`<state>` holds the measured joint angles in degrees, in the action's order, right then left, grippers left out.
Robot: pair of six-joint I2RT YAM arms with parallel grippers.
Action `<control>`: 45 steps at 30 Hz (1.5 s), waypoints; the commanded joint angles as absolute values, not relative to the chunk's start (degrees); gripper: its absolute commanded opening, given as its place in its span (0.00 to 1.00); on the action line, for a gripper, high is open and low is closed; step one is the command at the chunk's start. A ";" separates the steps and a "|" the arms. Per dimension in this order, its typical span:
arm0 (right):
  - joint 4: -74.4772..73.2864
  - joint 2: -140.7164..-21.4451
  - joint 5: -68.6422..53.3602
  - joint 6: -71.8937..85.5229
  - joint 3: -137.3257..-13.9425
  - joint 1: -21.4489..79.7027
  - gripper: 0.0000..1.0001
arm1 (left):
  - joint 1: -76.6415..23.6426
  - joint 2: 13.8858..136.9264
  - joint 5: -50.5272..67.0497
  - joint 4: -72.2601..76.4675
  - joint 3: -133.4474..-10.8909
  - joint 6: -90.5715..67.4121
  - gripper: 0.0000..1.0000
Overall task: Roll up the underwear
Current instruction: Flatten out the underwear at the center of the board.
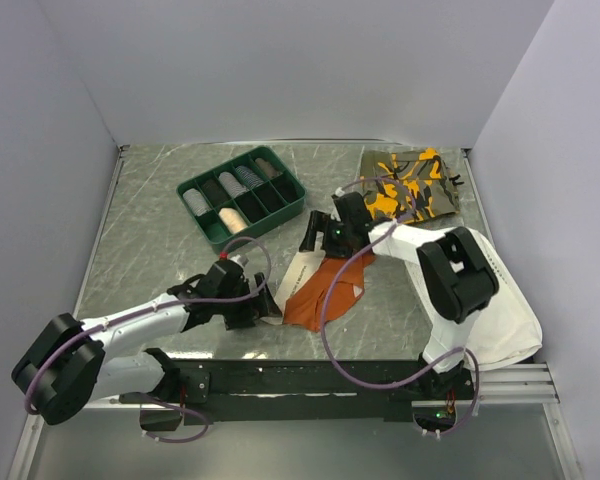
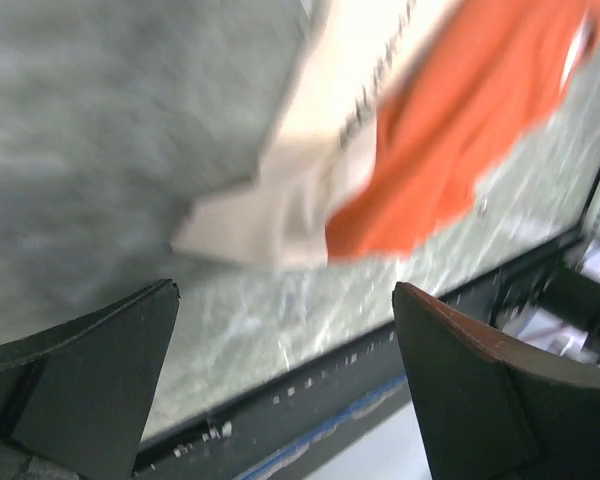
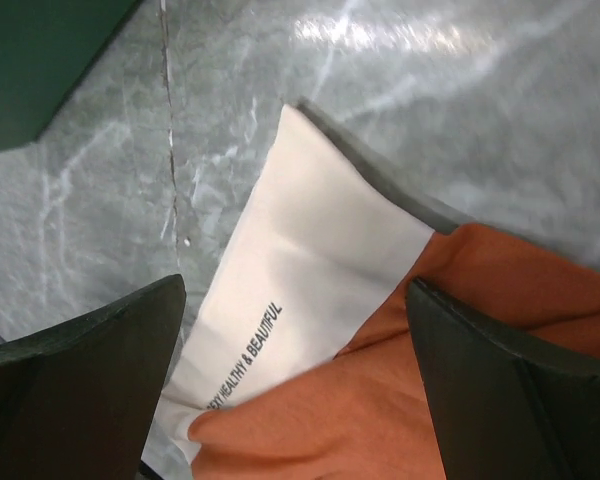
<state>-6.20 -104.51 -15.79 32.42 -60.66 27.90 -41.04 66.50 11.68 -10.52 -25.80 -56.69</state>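
The underwear (image 1: 328, 290) lies flat on the grey marbled table, rust-orange with a cream-white waistband (image 1: 294, 274) at its left side. My left gripper (image 1: 262, 306) sits low just left of the waistband, open and empty; in its wrist view the underwear (image 2: 450, 130) lies ahead of the open gripper (image 2: 285, 290), apart from both fingers. My right gripper (image 1: 318, 240) hovers over the garment's far end. Its wrist view shows the printed waistband (image 3: 310, 250) and orange cloth (image 3: 380, 410) between the spread fingers of the open gripper (image 3: 295, 290), with nothing gripped.
A green divided tray (image 1: 201, 186) with several rolled items stands at the back left. An orange-and-olive camouflage garment (image 1: 410, 185) lies at the back right. A large white cloth (image 1: 505, 320) covers the right side. The black base rail (image 1: 310, 378) runs along the near edge.
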 commanded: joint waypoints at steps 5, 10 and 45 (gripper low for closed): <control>1.32 -95.29 -17.50 52.99 -36.92 30.14 1.00 | -32.17 69.17 7.91 -12.56 -29.17 -49.49 0.99; -8.59 -85.18 -10.38 47.65 -39.89 33.92 0.99 | -30.32 66.98 9.57 -15.02 -31.20 -46.23 0.97; -25.76 -106.61 -14.31 8.44 -67.94 31.55 0.62 | -30.15 58.10 13.71 -20.13 -29.62 -44.74 0.97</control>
<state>-26.24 -104.92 -10.50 10.13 -66.35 31.94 -30.33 58.43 12.80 -20.14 -29.32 -46.11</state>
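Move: The middle of the underwear lies about 11 cm back from the right hand, roughly level sideways and 3 cm below. The far end of its waistband is practically under those fingers, 2 cm down. From the right hand the green box is some 14 cm ahead and 17 cm left, and the camouflage cloth about 19 cm ahead and 22 cm right. From the left hand, the underwear's middle is roughly 5 cm ahead, 10 cm right and 3 cm down. Draw the right hand back low with open fingers about 9 cm, dragging the underwear towards the robot; lift it some 5 cm, swing forward again while narrowing the fingers by a third, and lower onto the waistband's far end, rolling the right side of the hand up. Meanwhile sweep the open left gripper forward and left about 6 cm, then raise it 3 cm. ##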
